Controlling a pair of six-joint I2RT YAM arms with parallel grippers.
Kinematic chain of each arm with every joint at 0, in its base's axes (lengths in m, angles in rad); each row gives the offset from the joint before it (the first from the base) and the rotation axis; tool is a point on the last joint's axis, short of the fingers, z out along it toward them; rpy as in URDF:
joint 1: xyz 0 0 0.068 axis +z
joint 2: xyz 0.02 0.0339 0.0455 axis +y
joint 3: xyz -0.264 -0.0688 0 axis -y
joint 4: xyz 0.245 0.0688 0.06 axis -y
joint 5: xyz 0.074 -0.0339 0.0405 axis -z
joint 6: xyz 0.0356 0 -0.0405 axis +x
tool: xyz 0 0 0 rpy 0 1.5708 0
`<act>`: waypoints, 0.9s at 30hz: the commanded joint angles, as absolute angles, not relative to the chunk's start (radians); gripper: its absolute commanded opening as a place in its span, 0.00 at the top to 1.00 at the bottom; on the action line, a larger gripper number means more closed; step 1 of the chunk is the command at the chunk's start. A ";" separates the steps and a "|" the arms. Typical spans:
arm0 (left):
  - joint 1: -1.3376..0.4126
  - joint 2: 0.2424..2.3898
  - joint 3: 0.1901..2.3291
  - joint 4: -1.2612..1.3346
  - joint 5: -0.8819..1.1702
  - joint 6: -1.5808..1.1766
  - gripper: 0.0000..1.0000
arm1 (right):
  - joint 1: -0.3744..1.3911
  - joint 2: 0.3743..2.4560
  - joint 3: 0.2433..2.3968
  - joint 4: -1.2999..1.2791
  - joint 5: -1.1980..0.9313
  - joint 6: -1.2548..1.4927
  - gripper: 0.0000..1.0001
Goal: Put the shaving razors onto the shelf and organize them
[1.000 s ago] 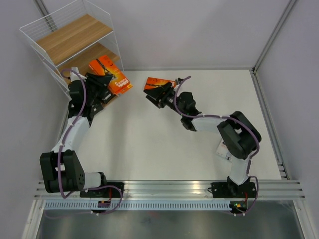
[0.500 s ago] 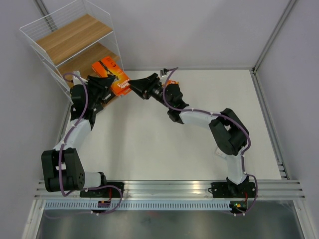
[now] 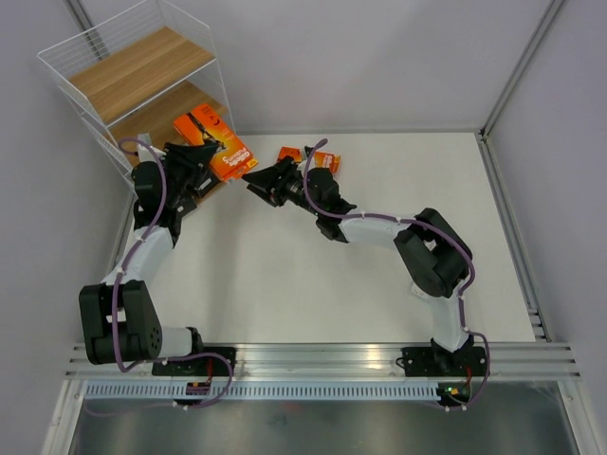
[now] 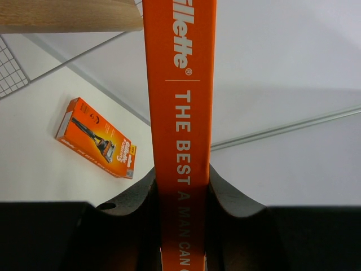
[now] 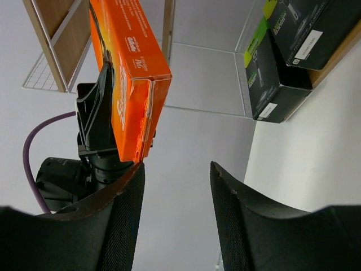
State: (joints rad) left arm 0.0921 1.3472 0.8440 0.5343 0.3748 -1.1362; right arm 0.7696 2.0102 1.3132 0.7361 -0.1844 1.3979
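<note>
My left gripper point(image 3: 202, 157) is shut on an orange razor pack point(image 3: 214, 139) and holds it off the table beside the shelf point(image 3: 133, 71). In the left wrist view the pack point(image 4: 183, 107) stands edge-on between the jaws point(image 4: 181, 178). A second orange pack point(image 3: 296, 154) lies flat on the table, partly behind my right arm, and shows as well in the left wrist view point(image 4: 97, 138). My right gripper point(image 3: 256, 180) is open and empty just right of the held pack point(image 5: 132, 68). Two black packs with lime-green ends point(image 5: 271, 79) point(image 5: 304, 28) sit on a shelf board.
The white wire shelf stands in the far left corner against the grey walls. Its wooden board point(image 4: 67, 14) is just above the held pack. A metal rail point(image 3: 322, 365) runs along the near edge by the arm bases.
My right gripper has moved left, away from the orange pack on the table, toward the held pack, its jaws narrowing a little. The left gripper has moved its pack slightly away from the shelf.
</note>
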 commanded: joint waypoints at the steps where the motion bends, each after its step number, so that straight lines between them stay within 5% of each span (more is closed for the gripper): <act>1: 0.095 1.336 0.851 0.618 0.406 -1.169 0.68 | 0.773 1.993 1.374 0.741 -0.175 1.382 0.44; 12: 0.095 1.315 0.822 0.626 0.414 -1.167 0.67 | 0.776 2.060 1.459 0.772 -0.150 1.427 0.48; 16: 0.095 1.322 0.824 0.658 0.433 -1.193 0.67 | 0.778 2.069 1.468 0.735 -0.132 1.413 0.68; 27: 0.097 1.360 0.868 0.568 0.388 -1.155 0.62 | 0.779 2.169 1.603 0.753 -0.101 1.439 0.87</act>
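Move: Up by the shelf, the left hand holds the orange razor box flat; its middle is about 2 cm ahead and 2 cm right of the hand point, and the middle board is some 8 cm ahead, 7 left, slightly lower. From the right hand the box's middle is about 9 cm ahead, 10 left, 4 higher. The other orange box lies 12 ahead, 11 right, 21 below; the black boxes 3 ahead, 18 left, 18 below. Rising about 4 cm while easing forward and left, the right hand dips a little, then pushes on forward, some 3 cm ahead and 2 left in all. Its open fingers close in the second half and pinch the near right-hand corner of the held box. The left hand stays almost in place, keeping the box between its fingers, its grip slackening only at the very end. ##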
